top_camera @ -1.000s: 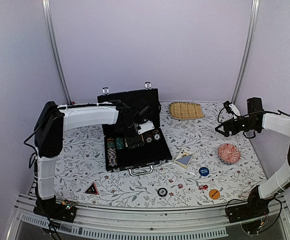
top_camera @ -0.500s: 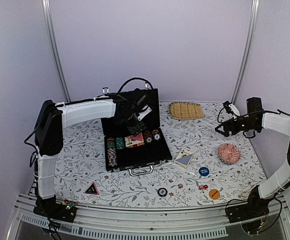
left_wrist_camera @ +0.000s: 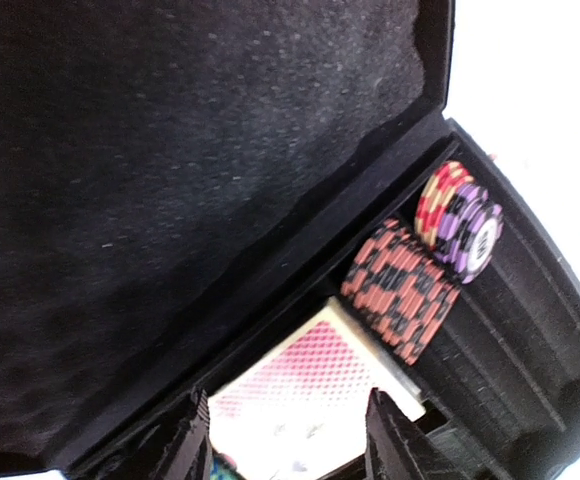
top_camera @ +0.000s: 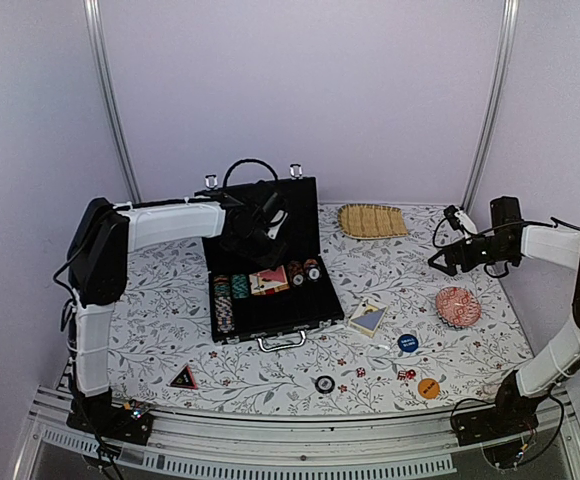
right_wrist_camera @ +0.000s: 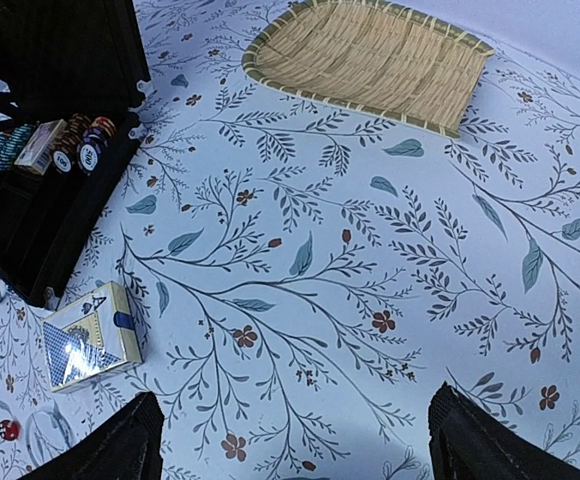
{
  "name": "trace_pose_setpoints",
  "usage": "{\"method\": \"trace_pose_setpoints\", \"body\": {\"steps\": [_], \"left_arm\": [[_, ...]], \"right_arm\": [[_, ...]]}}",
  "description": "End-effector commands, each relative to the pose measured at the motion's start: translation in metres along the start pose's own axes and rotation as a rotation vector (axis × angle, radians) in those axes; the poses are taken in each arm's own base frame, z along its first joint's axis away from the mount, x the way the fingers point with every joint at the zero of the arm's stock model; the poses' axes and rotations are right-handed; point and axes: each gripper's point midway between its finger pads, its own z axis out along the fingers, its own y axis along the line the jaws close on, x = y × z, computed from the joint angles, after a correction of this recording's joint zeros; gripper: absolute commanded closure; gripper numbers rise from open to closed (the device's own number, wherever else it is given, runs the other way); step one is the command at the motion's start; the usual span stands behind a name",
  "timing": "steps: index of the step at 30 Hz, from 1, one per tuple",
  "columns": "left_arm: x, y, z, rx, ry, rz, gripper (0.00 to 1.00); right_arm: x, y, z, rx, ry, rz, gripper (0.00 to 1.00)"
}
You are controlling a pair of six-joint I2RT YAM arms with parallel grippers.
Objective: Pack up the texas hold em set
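The black briefcase (top_camera: 270,310) lies open at the table's middle with its lid upright. Chip rows (top_camera: 225,293) fill its left side and a red-backed card deck (top_camera: 268,281) lies beside more chips (top_camera: 305,270). My left gripper (top_camera: 260,232) hovers over the case's back edge, open, with nothing between its fingers (left_wrist_camera: 192,440); the red deck (left_wrist_camera: 300,390) shows below them. On the cloth lie a blue card deck (top_camera: 368,318), a blue disc (top_camera: 407,343), an orange disc (top_camera: 428,388), a black disc (top_camera: 325,383) and red dice (top_camera: 406,375). My right gripper (top_camera: 440,258) hangs open at the far right.
A woven straw mat (top_camera: 372,220) lies at the back right, also seen in the right wrist view (right_wrist_camera: 370,60). A red patterned dish (top_camera: 458,306) sits under the right arm. A small black and red triangle (top_camera: 182,378) rests near the front left edge.
My left gripper has moved slightly back over the case, leaving the red deck lying beside the chips, and its jaws have narrowed. The right arm has barely moved.
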Motion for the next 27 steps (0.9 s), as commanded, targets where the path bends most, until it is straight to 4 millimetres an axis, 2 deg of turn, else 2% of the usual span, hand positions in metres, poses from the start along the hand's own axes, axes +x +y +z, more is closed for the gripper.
{"method": "trace_pose_setpoints", "body": {"steps": [1,9,27], "left_arm": [[0.004,-0.014,0.015,0.077,0.01,-0.075,0.47],[0.015,-0.028,0.03,0.12,0.047,-0.06,0.48],[0.043,-0.021,0.056,-0.008,0.117,-0.006,0.48]], "right_arm": [[-0.008,0.002,0.002,-0.019,-0.006,-0.018,0.08],[-0.006,0.003,0.005,-0.024,0.005,-0.02,0.08],[-0.002,0.003,0.007,-0.029,0.021,-0.019,0.08]]}}
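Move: The card deck lies in the open case almost straight under my left hand, roughly 6 cm below and perhaps 1 cm back. On its right, the orange-black chips stand about 6 cm to my right, level with my hand; the purple chips are some 10 cm right and 1 cm ahead. The green chips sit about 7 cm left and 2 cm back. From my right hand the deck lies about 36 cm left, 4 cm ahead and 9 cm down. I sink my left hand about 5 cm down into the case towards the card deck, easing a centimetre or two to the right over the first part. My fingers stay half open and pointing steeply down, the wrist barely tilting. I end with the fingertips close over the deck; whether they touch it can't be seen. ##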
